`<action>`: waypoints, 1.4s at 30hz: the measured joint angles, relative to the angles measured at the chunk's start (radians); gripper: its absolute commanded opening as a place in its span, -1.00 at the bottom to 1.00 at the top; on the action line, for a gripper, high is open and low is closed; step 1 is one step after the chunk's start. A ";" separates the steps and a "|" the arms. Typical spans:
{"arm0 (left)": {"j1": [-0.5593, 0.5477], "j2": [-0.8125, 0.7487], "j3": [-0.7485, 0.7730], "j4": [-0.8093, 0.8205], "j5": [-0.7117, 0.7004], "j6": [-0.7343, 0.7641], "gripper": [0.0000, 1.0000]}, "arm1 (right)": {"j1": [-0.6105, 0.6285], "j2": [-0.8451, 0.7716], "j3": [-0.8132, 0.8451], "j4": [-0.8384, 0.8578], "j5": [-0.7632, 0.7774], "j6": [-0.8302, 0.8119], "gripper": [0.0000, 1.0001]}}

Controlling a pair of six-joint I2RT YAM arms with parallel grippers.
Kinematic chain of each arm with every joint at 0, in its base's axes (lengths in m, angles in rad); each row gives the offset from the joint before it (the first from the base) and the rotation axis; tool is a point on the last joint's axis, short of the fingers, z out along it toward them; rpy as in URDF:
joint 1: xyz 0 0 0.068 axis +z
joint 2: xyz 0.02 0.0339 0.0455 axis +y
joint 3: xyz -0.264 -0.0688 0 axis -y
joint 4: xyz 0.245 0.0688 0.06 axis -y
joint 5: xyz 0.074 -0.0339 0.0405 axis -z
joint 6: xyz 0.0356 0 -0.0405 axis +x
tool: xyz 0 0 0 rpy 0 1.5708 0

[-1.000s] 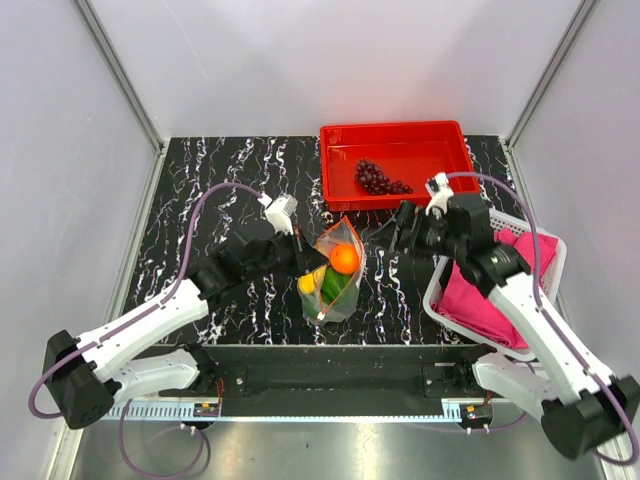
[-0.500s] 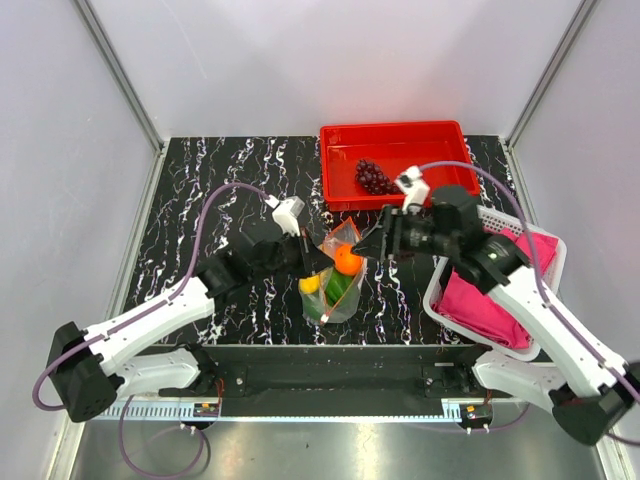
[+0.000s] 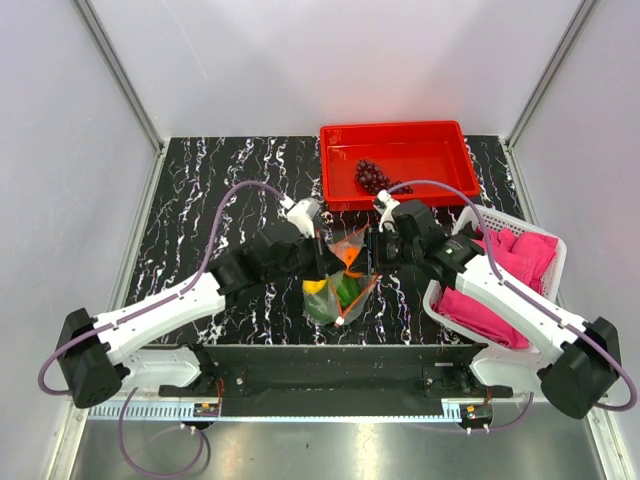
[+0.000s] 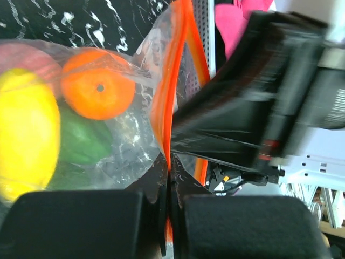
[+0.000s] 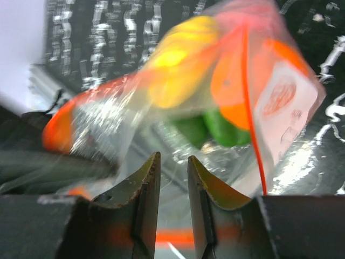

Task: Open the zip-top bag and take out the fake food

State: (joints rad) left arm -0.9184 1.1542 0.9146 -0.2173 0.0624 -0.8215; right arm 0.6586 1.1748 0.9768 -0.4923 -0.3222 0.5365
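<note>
The zip-top bag (image 3: 345,290) hangs just above the table's near middle, a clear pouch with an orange zip strip (image 4: 168,102). Inside it lie fake food pieces: an orange ball (image 4: 97,90), a yellow fruit (image 4: 27,135) and a green pepper (image 4: 81,143). My left gripper (image 4: 168,167) is shut on the zip strip at the bag's left lip. My right gripper (image 5: 172,157) sits at the bag's right lip, its jaws a narrow gap apart with clear film in front of them. A purple grape bunch (image 3: 372,177) lies in the red tray (image 3: 395,128).
A white basket (image 3: 440,300) of pink cloths (image 3: 500,285) stands at the right, under my right forearm. The red tray sits at the back, close behind the bag. White walls close in the black marbled table (image 3: 220,190).
My right gripper swung left from the basket side to the bag's mouth while its jaws narrowed. The left gripper moved the bag's lip slightly right, and the bag stands more upright.
</note>
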 measured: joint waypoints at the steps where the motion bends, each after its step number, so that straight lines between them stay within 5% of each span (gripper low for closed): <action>1: -0.013 0.011 0.005 0.001 -0.004 -0.003 -1.00 | 0.001 0.014 -0.016 0.012 0.014 -0.002 -0.28; 7: -0.043 0.045 0.016 0.001 -0.015 -0.013 -1.00 | 0.002 0.073 -0.069 0.085 0.087 0.007 -0.20; 18: -0.056 0.053 0.019 0.005 -0.026 -0.018 -1.00 | 0.003 0.118 -0.124 0.225 0.240 0.037 0.37; 29: -0.062 0.098 0.019 0.025 -0.032 -0.020 -1.00 | 0.003 0.256 -0.124 0.312 0.245 0.047 0.72; 42: -0.062 0.124 0.022 0.035 -0.039 -0.014 -1.00 | 0.003 0.301 -0.124 0.453 0.161 0.084 0.69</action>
State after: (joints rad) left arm -0.9806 1.2785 0.9363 -0.1822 0.0238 -0.8356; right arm 0.6613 1.4761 0.8524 -0.0395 -0.1616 0.6209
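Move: My right hand, partly open, goes for the orange in the bag: about 6 cm ahead, 4 cm to its left and 12 cm below. The green pepper is level ahead-wise, some 4 cm left and 14 cm down; the yellow fruit, also level, is about 12 cm left and 14 cm down. From my left hand, already pinching the bag's rim, the orange is roughly 4 cm ahead, 5 cm right and 15 cm below. I sink my right hand nearly 10 cm while reaching about 7 cm forward, turning it a little clockwise and spreading the fingers wide, down through the bag's mouth until they straddle towards the orange; at the end I ease left, rising slightly. My left hand keeps its pinch on the rim and gives some 3 cm down and to the right. ##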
